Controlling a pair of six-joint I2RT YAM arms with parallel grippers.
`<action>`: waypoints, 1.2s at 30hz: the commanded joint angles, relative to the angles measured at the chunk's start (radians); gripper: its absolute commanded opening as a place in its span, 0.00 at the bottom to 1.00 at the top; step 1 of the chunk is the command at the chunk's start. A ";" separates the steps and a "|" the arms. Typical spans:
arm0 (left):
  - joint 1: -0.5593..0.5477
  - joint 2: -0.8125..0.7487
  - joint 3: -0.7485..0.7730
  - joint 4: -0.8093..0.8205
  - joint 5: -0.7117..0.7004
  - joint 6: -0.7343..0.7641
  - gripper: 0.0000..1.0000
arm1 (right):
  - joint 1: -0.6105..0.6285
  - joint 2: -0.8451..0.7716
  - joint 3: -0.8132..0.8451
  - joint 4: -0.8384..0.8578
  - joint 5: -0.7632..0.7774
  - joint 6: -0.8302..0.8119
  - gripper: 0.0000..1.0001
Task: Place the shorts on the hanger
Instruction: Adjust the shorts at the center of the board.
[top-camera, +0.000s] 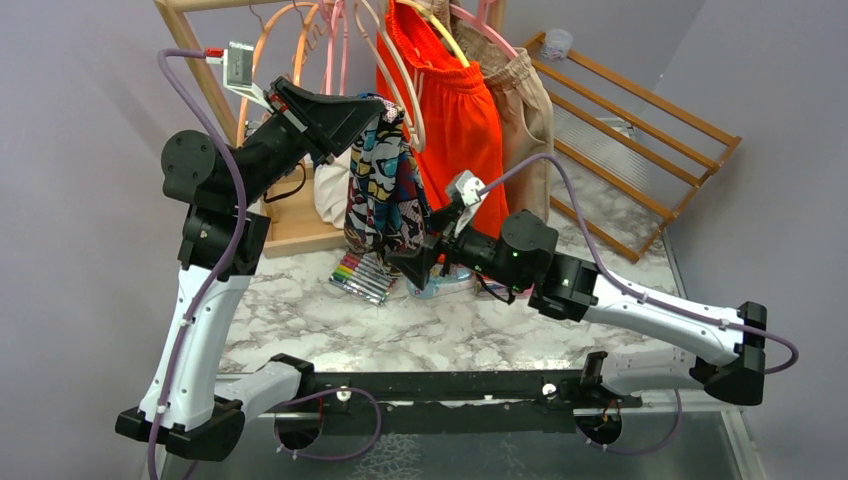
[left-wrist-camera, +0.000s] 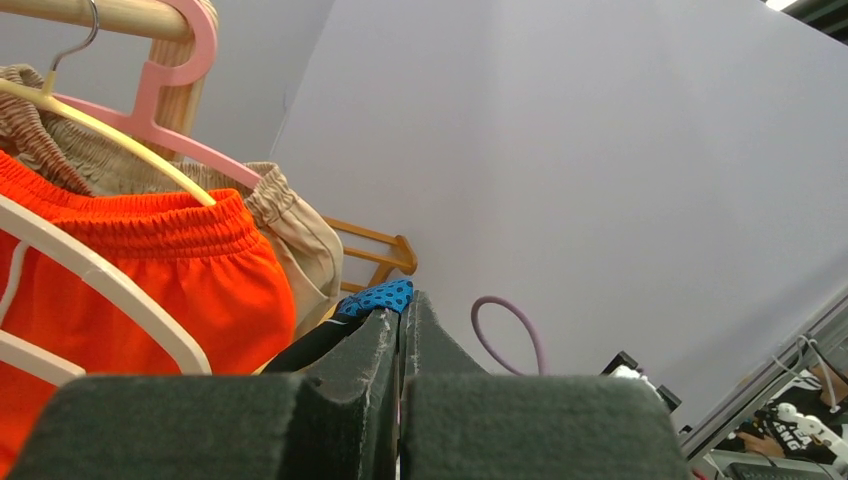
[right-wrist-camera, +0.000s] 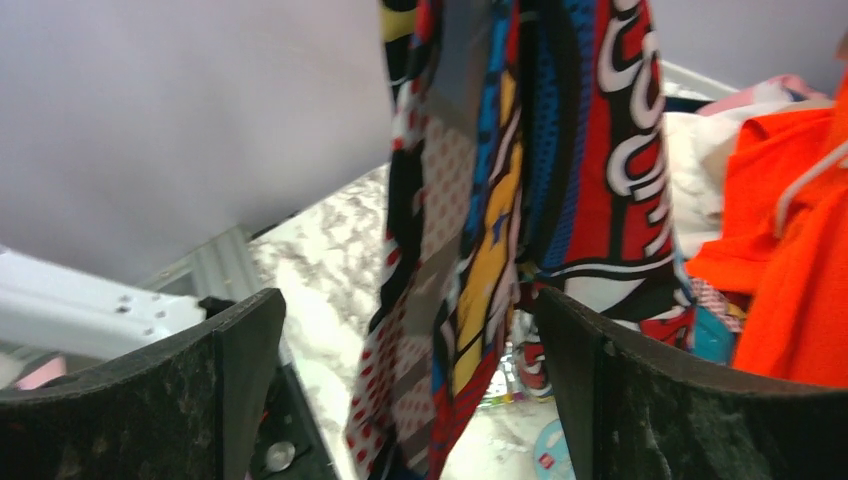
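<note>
The comic-print shorts (top-camera: 385, 190) hang in a bunch from my left gripper (top-camera: 372, 108), which is shut on their top edge, up by the rail. In the left wrist view a blue dotted bit of the shorts (left-wrist-camera: 378, 297) pokes out beside the closed left gripper (left-wrist-camera: 403, 305). My right gripper (top-camera: 415, 262) is open at the shorts' lower end. In the right wrist view the hanging shorts (right-wrist-camera: 520, 150) dangle between the wide-apart fingers of the right gripper (right-wrist-camera: 408, 300). The cream hanger (top-camera: 405, 75) hangs on the rail in front of the orange shorts, its thick pale arm (left-wrist-camera: 95, 275) close to my left gripper.
Orange shorts (top-camera: 455, 110) and beige shorts (top-camera: 525, 100) hang on the wooden rack (top-camera: 200, 60) with pink hangers (top-camera: 335, 40). A marker pack (top-camera: 360, 275) and a white cloth (top-camera: 330, 190) lie below. A wooden slatted frame (top-camera: 640, 130) leans at the right.
</note>
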 joint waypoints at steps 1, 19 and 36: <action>-0.004 -0.023 0.002 0.014 -0.015 0.031 0.00 | 0.005 0.037 0.062 0.047 0.145 -0.007 0.90; -0.004 -0.229 -0.161 0.066 -0.102 0.165 0.99 | 0.005 -0.093 0.696 -0.224 -0.136 -0.203 0.01; -0.015 -0.539 -0.815 0.034 -0.002 0.134 0.99 | 0.004 -0.215 0.189 -0.282 0.057 -0.190 0.01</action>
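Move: The left hand holds the shorts by their top; their lower edge hangs about 24 cm below it, some 4 cm back and 3 cm right. The right hand waits open around that lower edge, which lies about 1 cm ahead, level. From the right hand, the hanging orange shorts are some 20 cm ahead, 8 cm right and 6 cm below; the marker pack is about 15 cm ahead, 10 cm left and 30 cm below. The right fingers shut on the lower edge of the shorts and keep that pinch as the hand sweeps up about 30 cm, rightward and back, fingers tipping up, then comes down again with a drift left and forward. Early in that lift the left fingers open fully and let go of the top; the left hand draws back a little, then sinks some 17 cm. ##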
